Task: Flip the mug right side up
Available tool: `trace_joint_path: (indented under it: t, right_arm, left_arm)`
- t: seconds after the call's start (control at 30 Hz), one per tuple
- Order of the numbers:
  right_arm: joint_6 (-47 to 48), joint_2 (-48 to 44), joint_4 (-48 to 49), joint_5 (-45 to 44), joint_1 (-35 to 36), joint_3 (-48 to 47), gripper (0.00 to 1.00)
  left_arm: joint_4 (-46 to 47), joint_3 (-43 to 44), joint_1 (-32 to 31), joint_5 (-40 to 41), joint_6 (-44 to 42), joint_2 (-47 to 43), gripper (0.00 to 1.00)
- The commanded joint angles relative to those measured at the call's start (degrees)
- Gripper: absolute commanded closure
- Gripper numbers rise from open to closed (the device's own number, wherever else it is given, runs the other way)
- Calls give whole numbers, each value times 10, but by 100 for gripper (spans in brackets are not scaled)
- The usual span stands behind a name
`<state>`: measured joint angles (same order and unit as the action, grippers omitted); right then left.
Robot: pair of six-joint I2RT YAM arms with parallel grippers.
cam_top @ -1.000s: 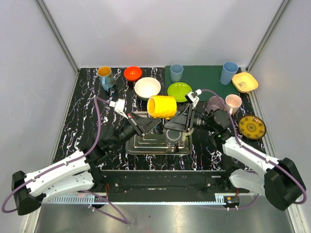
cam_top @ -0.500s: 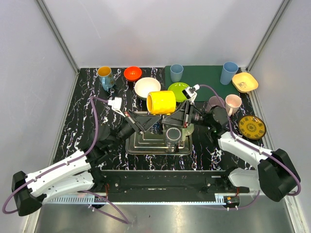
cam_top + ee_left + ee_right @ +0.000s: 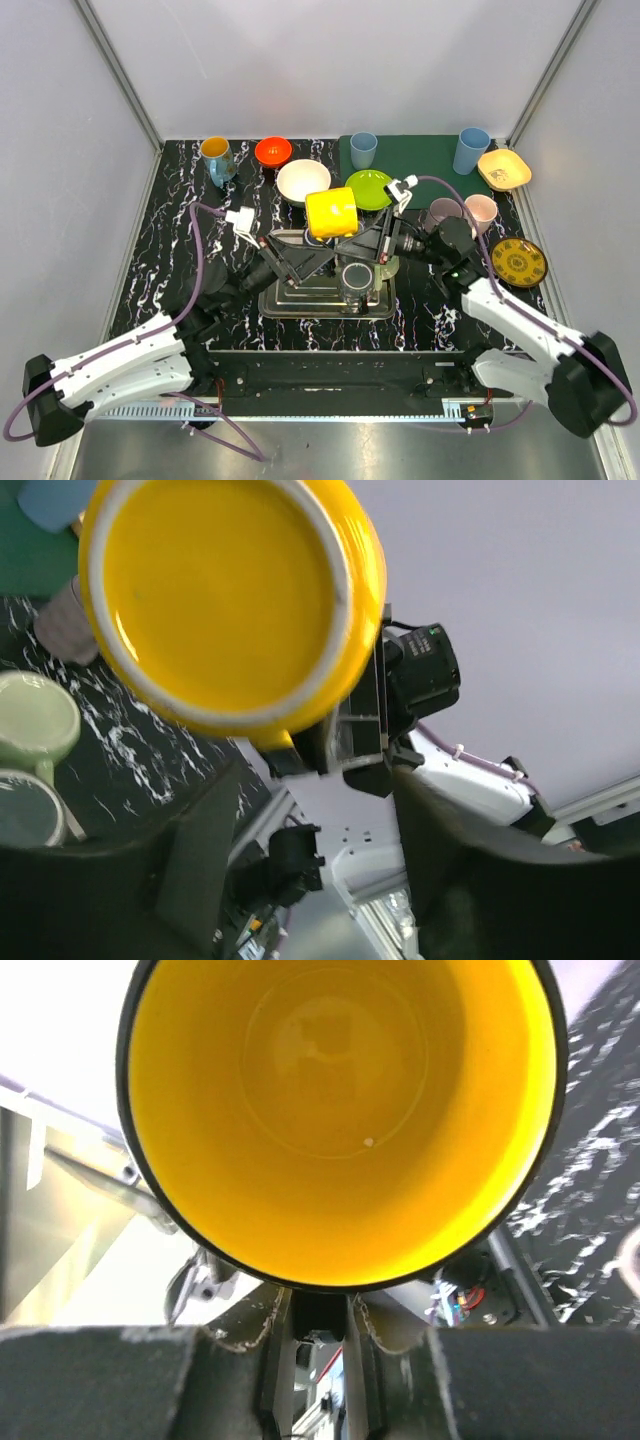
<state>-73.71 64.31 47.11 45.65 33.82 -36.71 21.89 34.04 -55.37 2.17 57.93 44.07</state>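
The yellow mug hangs in the air above the metal tray, lying on its side. Its flat bottom faces my left wrist camera. Its open mouth, yellow inside with a dark rim, faces my right wrist camera. My right gripper is shut on the mug's handle just under the rim. My left gripper sits just below and left of the mug, and its fingers stand apart with nothing between them.
Under the arms lies a metal tray holding a dark cup. Behind it stand a white bowl, a green plate, an orange bowl, a blue mug, two blue cups and pink cups.
My left gripper has opened and let go of the mug. My right gripper has closed on the handle, and the mug has shifted slightly back and turned.
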Motion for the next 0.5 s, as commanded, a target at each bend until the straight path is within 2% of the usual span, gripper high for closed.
trace_joint_path:
  t: [0.0, 0.07, 0.13, 0.17, 0.2, 0.23, 0.27, 0.3, 0.37, 0.4, 0.47]
  right_arm:
    - [196, -109, -284, -115, -1, -91, 100]
    - [261, -145, -395, -142, 0, -111, 100]
    - [296, -163, -461, -183, -1, -143, 100]
    - [332, -175, -553, -203, 0, -153, 100]
    - [355, -178, -614, -273, 0, -191, 100]
    - [399, -176, -679, -320, -1, -213, 100]
    - [415, -160, -798, -374, 0, -249, 100]
    - [429, -149, -845, -482, -1, -259, 100]
    - [459, -117, -929, -562, 0, -270, 100]
    - [464, -108, -939, -613, -2, -267, 100]
    - [463, -96, -939, -635, -1, -252, 100]
  left_arm:
    - [-47, -6, -5, 15, -38, -49, 25]
    - [-64, -17, -3, 32, -47, -65, 18]
    - [-83, -23, -3, 52, -55, -82, 17]
    - [-97, -21, -3, 61, -62, -87, 16]
    - [-114, -17, -3, 83, -69, -95, 16]
    - [-170, -1, -3, 99, -72, -99, 15]
    - [-198, 5, -3, 116, -80, -106, 15]
    - [-218, 11, -3, 148, -84, -110, 15]
    - [-306, 27, -3, 185, -86, -120, 16]
    - [-329, 30, -2, 220, -85, -123, 16]
    - [-391, 38, -2, 249, -79, -130, 16]
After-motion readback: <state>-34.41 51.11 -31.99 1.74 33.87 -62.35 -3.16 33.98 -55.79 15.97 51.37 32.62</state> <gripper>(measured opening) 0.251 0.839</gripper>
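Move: In front of both hands, the yellow mug lies on its side in the air, its middle about 6 cm ahead of either fingertip pair, which meet at its handle. From the left hand, the navy mug on the tray is roughly 16 cm ahead, 3 cm left and 28 cm below, with the slate mug about 9 cm right of it. From the right hand, the standing mauve mug is some 24 cm ahead and 28 cm right, with the peach mug about 9 cm farther right. Drawing away with the yellow mug still pinched by its handle, the right hand speeds up to the right, about 11 cm, and some 6 cm forward, dipping late, towards the mauve mug; its wrist turns about 40 degrees clockwise while its fingers tip down. The left hand finishes opening, leaves the handle, and backs off about 6 cm left and 5–6 cm down. ##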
